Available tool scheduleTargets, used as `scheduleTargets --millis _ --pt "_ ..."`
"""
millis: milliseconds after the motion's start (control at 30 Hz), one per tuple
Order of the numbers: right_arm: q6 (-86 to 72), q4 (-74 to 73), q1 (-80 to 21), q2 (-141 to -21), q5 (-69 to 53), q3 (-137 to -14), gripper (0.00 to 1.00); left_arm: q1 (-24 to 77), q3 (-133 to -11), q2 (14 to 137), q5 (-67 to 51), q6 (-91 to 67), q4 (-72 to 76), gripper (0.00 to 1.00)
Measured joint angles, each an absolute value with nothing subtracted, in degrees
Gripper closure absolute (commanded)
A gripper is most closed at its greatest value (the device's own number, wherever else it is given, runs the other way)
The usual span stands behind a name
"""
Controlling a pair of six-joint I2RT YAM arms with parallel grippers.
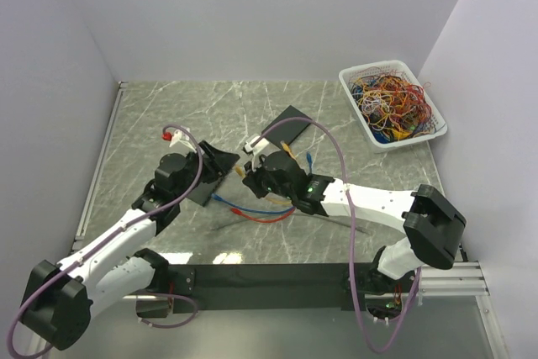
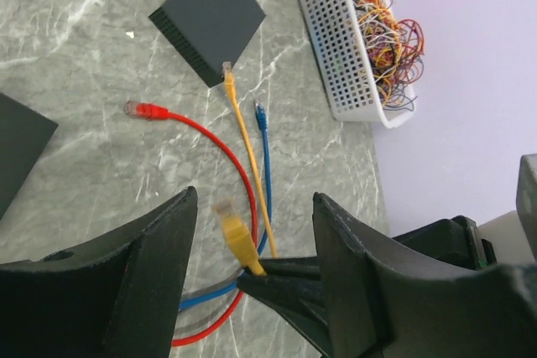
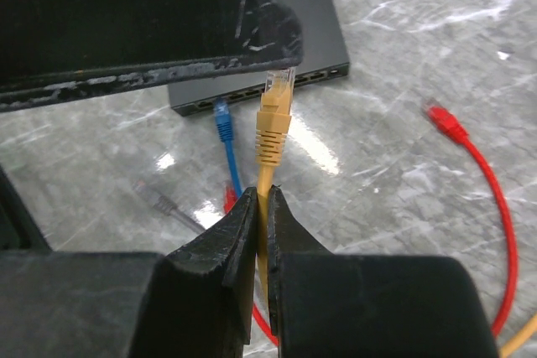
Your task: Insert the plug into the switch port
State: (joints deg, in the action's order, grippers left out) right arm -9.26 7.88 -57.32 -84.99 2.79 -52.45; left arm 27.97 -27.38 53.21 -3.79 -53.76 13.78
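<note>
My right gripper (image 3: 262,194) is shut on a yellow cable just behind its yellow plug (image 3: 274,115). It holds the plug up, tip toward a black switch (image 3: 277,48) whose port row faces it, well below it on the table. In the top view the right gripper (image 1: 250,176) holds the plug (image 1: 239,172) beside my left gripper (image 1: 220,161). My left gripper (image 2: 256,199) is open and empty, and the held plug (image 2: 235,236) sits between its jaws without touching them. One left finger (image 3: 151,14) hangs over the plug. This switch (image 1: 202,184) lies partly under the left gripper.
A second black switch (image 1: 290,128) lies farther back. Loose red (image 2: 143,110), blue (image 2: 260,111) and yellow (image 2: 226,69) plugs with their cables lie on the marble table, and a grey plug (image 3: 151,199) too. A white basket (image 1: 391,102) of tangled wires stands at the back right.
</note>
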Motion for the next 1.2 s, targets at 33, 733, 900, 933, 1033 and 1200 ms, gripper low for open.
scheduleTargets --millis 33,733,900,933,1033,1200 --pt "-9.15 7.81 -57.56 -84.99 3.51 -52.47 1.00 28.32 -27.70 53.21 -3.14 -53.80 13.15 0.37" --pt "-7.33 6.35 -61.60 -85.65 12.14 -53.34 1.00 33.21 -30.13 56.21 4.71 -55.46 8.12 0.48" --pt "-7.33 6.33 -61.65 -85.65 13.30 -53.34 1.00 33.56 -30.26 56.21 5.76 -55.83 7.46 0.56" --pt "-7.33 6.33 -61.67 -85.65 13.45 -53.34 1.00 33.61 -30.26 56.21 5.89 -55.88 7.38 0.58" --pt "-7.33 6.35 -61.80 -85.67 13.93 -53.34 1.00 33.76 -30.26 56.31 5.89 -56.34 7.42 0.63" --pt "-7.33 6.37 -62.06 -85.67 14.15 -53.34 1.00 34.15 -30.28 57.56 5.87 -56.69 7.44 0.68"
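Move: The yellow plug held out by the right hand lies some 2 cm back, 2 cm right and 3 cm below the still-open left fingers; from the right hand it is about 1 cm ahead and 3 cm left, level. Counted from the left hand, the nearer switch is about 2 cm back and 8 cm left, the other switch roughly 15 cm ahead and 15 cm right, and a loose red plug 5 cm ahead and 1 cm right, all some 13 cm down. The yellow plug's head is what the left fingers close in around: the left hand sinks about 2.5 cm and eases some 1 cm right, tips slightly down, and narrows from wide open to about a third. The right hand keeps its pinch on the cable behind the plug and stays in place, swinging its fingers some 8 degrees clockwise. ##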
